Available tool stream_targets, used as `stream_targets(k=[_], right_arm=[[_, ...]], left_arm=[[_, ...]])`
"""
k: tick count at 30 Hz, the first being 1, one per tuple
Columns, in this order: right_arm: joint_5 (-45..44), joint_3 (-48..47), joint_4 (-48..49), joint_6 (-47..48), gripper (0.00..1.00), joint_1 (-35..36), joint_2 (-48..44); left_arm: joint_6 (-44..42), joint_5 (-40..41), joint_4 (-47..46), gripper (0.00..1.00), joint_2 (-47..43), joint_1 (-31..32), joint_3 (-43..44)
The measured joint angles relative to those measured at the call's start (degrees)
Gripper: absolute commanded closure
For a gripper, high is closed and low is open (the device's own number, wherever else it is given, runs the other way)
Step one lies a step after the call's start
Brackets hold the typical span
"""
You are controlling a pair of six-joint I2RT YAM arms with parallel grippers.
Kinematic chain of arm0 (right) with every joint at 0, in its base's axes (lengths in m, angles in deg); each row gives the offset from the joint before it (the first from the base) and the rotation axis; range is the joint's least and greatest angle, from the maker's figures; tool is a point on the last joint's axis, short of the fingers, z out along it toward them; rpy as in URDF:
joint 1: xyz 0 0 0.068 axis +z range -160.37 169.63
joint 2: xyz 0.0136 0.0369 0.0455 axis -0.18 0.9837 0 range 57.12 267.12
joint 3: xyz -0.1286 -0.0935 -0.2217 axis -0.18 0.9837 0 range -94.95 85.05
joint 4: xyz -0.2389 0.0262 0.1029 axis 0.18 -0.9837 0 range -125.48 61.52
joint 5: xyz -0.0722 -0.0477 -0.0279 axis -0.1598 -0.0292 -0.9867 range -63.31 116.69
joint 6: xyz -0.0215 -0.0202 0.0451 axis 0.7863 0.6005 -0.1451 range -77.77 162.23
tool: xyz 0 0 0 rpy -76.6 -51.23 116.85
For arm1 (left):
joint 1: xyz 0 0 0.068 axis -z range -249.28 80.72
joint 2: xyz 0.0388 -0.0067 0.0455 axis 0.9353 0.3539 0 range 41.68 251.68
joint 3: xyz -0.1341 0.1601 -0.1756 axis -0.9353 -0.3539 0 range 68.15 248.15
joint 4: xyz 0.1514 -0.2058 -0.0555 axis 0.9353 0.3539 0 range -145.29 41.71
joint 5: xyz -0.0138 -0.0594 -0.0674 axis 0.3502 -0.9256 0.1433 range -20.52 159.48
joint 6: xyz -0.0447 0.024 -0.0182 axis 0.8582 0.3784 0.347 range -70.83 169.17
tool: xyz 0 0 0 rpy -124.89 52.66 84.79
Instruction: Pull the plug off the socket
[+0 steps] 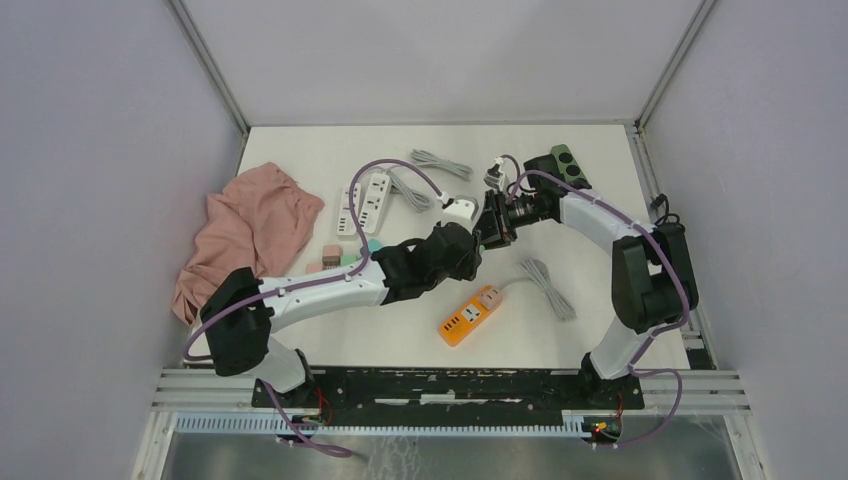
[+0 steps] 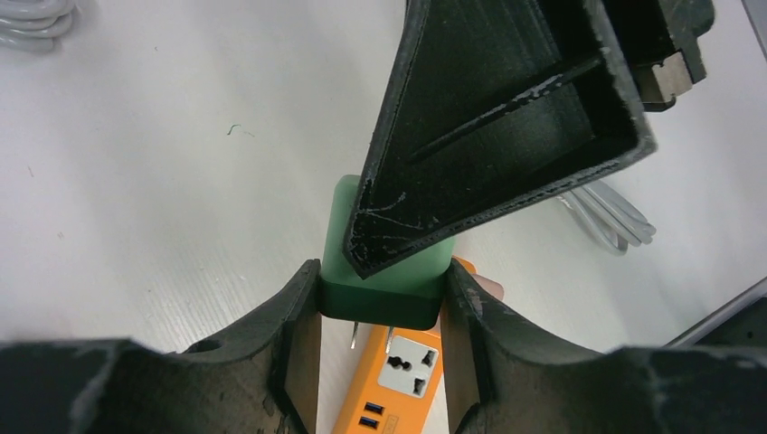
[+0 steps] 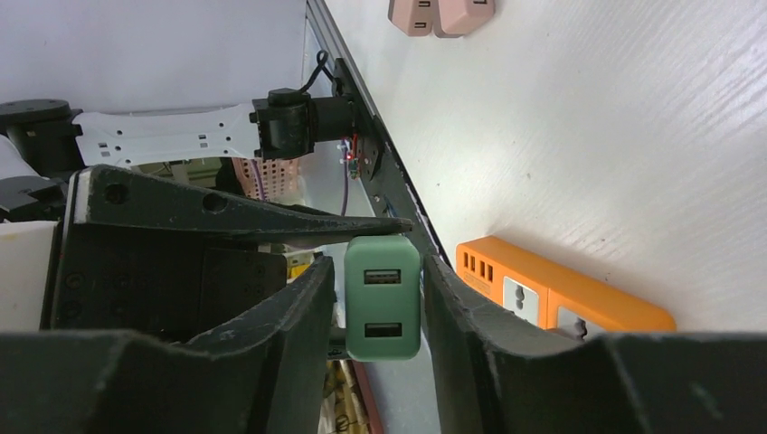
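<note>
The green plug [image 2: 384, 280] [image 3: 383, 298], a two-port USB charger, hangs in the air between both grippers. Its bare metal prongs [image 2: 355, 336] are out of any socket. My left gripper [image 2: 380, 289] [image 1: 470, 247] is shut on the plug's dark lower edge, one finger on each side. My right gripper [image 3: 380, 271] [image 1: 492, 228] meets it from the other end, letting go of the plug's sides, and one of its fingers [image 2: 497, 108] lies across the plug's top. The orange socket strip [image 1: 470, 315] [image 2: 384, 380] [image 3: 561, 298] lies on the table below, nothing plugged into the outlet that shows.
A pink cloth [image 1: 250, 235] lies at the left. White power strips [image 1: 365, 200], a teal plug [image 1: 458, 210], pink plugs [image 1: 330, 258], grey cable coils [image 1: 440, 163] [image 1: 545, 285] and a dark green block [image 1: 565, 165] lie around the grippers.
</note>
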Motion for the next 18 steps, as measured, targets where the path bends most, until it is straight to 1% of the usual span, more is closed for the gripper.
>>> stream_targets(k=[3,5,18], right_arm=[[0.07,-1.38,-2.21,1.49,0.36,0.00,0.15],[0.09,-2.43,-3.54,2.86,0.34,0.00,0.15],[-0.13,-3.89,-8.22,8.46,0.34,-0.35,0.15]], left_arm=[[-0.39,0.17,-0.15,0.97,-0.09,0.00,-0.48],[-0.63,0.20,-0.63,0.97,-0.70,-0.02,-2.03],[-0.72,1.75,-0.90,0.97,-7.26,-0.24,-13.62]])
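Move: The green plug is pinched by both hands at once. Loose plugs await it to the left hand's left, some 12 cm lower: a loose pink plug about 20 cm left and level ahead, and a teal plug about 21 cm left and 6 cm farther out. The orange strip lies roughly 9 cm back from either hand, 13 cm down, and neither left nor right. The right fingers open and let go of the green plug, that hand otherwise staying nearly in place with a rise of about 1 cm. With its pinch on the plug unchanged, the left hand then carries it away, about 5 cm left and nearly as far down, drawing back some 2 cm, towards the loose plugs. ##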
